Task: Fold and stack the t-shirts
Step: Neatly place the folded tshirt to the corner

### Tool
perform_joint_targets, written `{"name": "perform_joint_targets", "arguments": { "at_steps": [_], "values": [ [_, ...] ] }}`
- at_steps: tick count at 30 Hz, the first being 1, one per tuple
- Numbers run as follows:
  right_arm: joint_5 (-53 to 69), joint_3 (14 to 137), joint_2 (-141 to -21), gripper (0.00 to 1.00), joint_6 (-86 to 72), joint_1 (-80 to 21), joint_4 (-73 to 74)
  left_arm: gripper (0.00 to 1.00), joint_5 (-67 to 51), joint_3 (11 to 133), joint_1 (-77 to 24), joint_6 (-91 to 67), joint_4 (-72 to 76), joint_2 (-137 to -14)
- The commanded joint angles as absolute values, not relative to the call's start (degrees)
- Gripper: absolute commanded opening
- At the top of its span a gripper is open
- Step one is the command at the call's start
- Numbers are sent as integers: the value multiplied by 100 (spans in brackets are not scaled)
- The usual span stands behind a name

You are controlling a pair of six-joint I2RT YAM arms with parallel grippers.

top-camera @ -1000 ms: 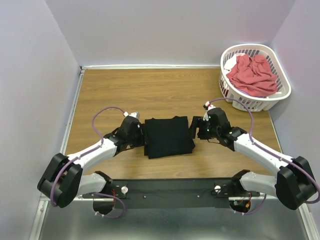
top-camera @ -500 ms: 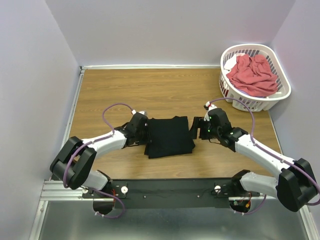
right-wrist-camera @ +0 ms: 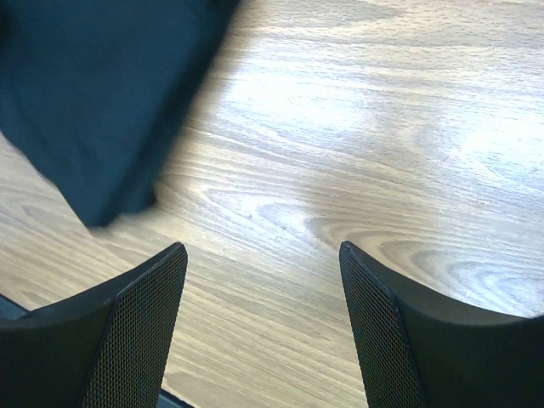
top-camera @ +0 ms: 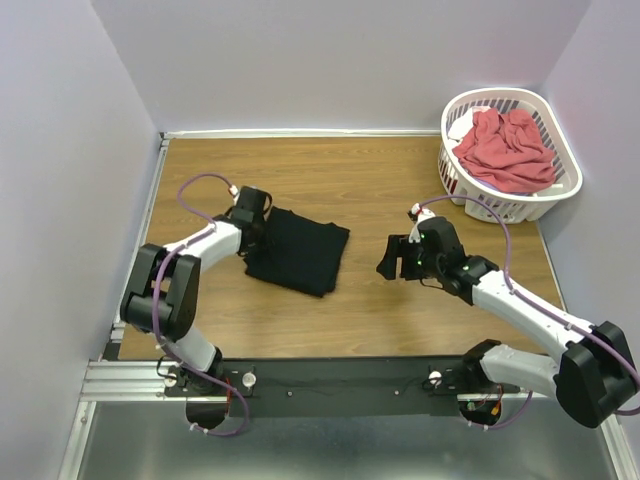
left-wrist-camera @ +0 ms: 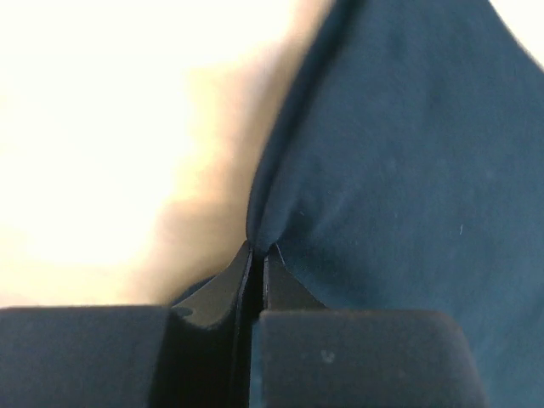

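Observation:
A folded black t-shirt (top-camera: 300, 253) lies skewed on the wooden table, left of centre. My left gripper (top-camera: 262, 226) is shut on the middle of its left edge; in the left wrist view the dark cloth (left-wrist-camera: 399, 161) bunches into a pinched fold between the closed fingertips (left-wrist-camera: 257, 251). My right gripper (top-camera: 388, 262) stands open over bare wood to the shirt's right, a clear gap away. The right wrist view shows its fingers (right-wrist-camera: 144, 289) spread wide, with the black shirt's corner (right-wrist-camera: 93, 93) at upper left. A coral-red t-shirt (top-camera: 508, 148) is piled in the basket.
A white slotted laundry basket (top-camera: 565, 185) sits at the table's far right corner. Lilac walls close in the left, back and right. A metal rail (top-camera: 140, 240) runs along the table's left edge, close to my left arm.
My left gripper closed on the black shirt's left edge and dragged it left and away, turning it askew. A gap opened between the shirt and my right gripper, which stayed put.

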State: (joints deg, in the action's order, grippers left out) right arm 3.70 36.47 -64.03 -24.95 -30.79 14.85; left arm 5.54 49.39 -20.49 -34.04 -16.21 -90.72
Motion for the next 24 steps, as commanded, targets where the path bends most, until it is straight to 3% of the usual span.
{"name": "perform_joint_targets", "arguments": {
  "at_steps": [1,7,18,21,22,24],
  "values": [
    [536,3832,-6240,79,-2373,-3076,1652,3,1598,5852,-1451,-2515,-2100,-9614],
    [791,3972,-6179,79,-2373,-3067,1749,4,2820,7468,-626,-1758,-2566,-10774],
    [1477,4429,-6916,79,-2435,-3076,1775,8,3533,11131,746,-1353,-3102,-13094],
    [1520,4561,-7268,79,-2356,-3076,1775,20,3751,12089,888,-1345,-3339,-13761],
    [1529,4579,-7338,79,-2347,-3076,1784,34,3831,12250,888,-1336,-3366,-13807],
    [1590,4605,-7549,79,-2294,-3067,1784,51,3832,12401,888,-1362,-3358,-13790]
  ]
}}
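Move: My left hand already pinches the left edge of the folded t-shirt, whose middle lies about 9 cm to the right and 2 cm back, a couple of centimetres lower. I am taking it to the table's far left corner, roughly 29 cm ahead and 33 cm to the left, about 2 cm below. From my empty right hand that corner is some 37 cm ahead and 59 cm left, about 9 cm below. Keeping hold of the t-shirt's left edge, I sweep my left hand quickly about 31 cm left and 23 cm forward, climbing some 4 cm, and draw the t-shirt to the far left corner. I roll the hand's left side up and swing it counter-clockwise, some 30 degrees each, then begin opening the fingers beside the left wall. My open right hand drifts about 4 cm left. ##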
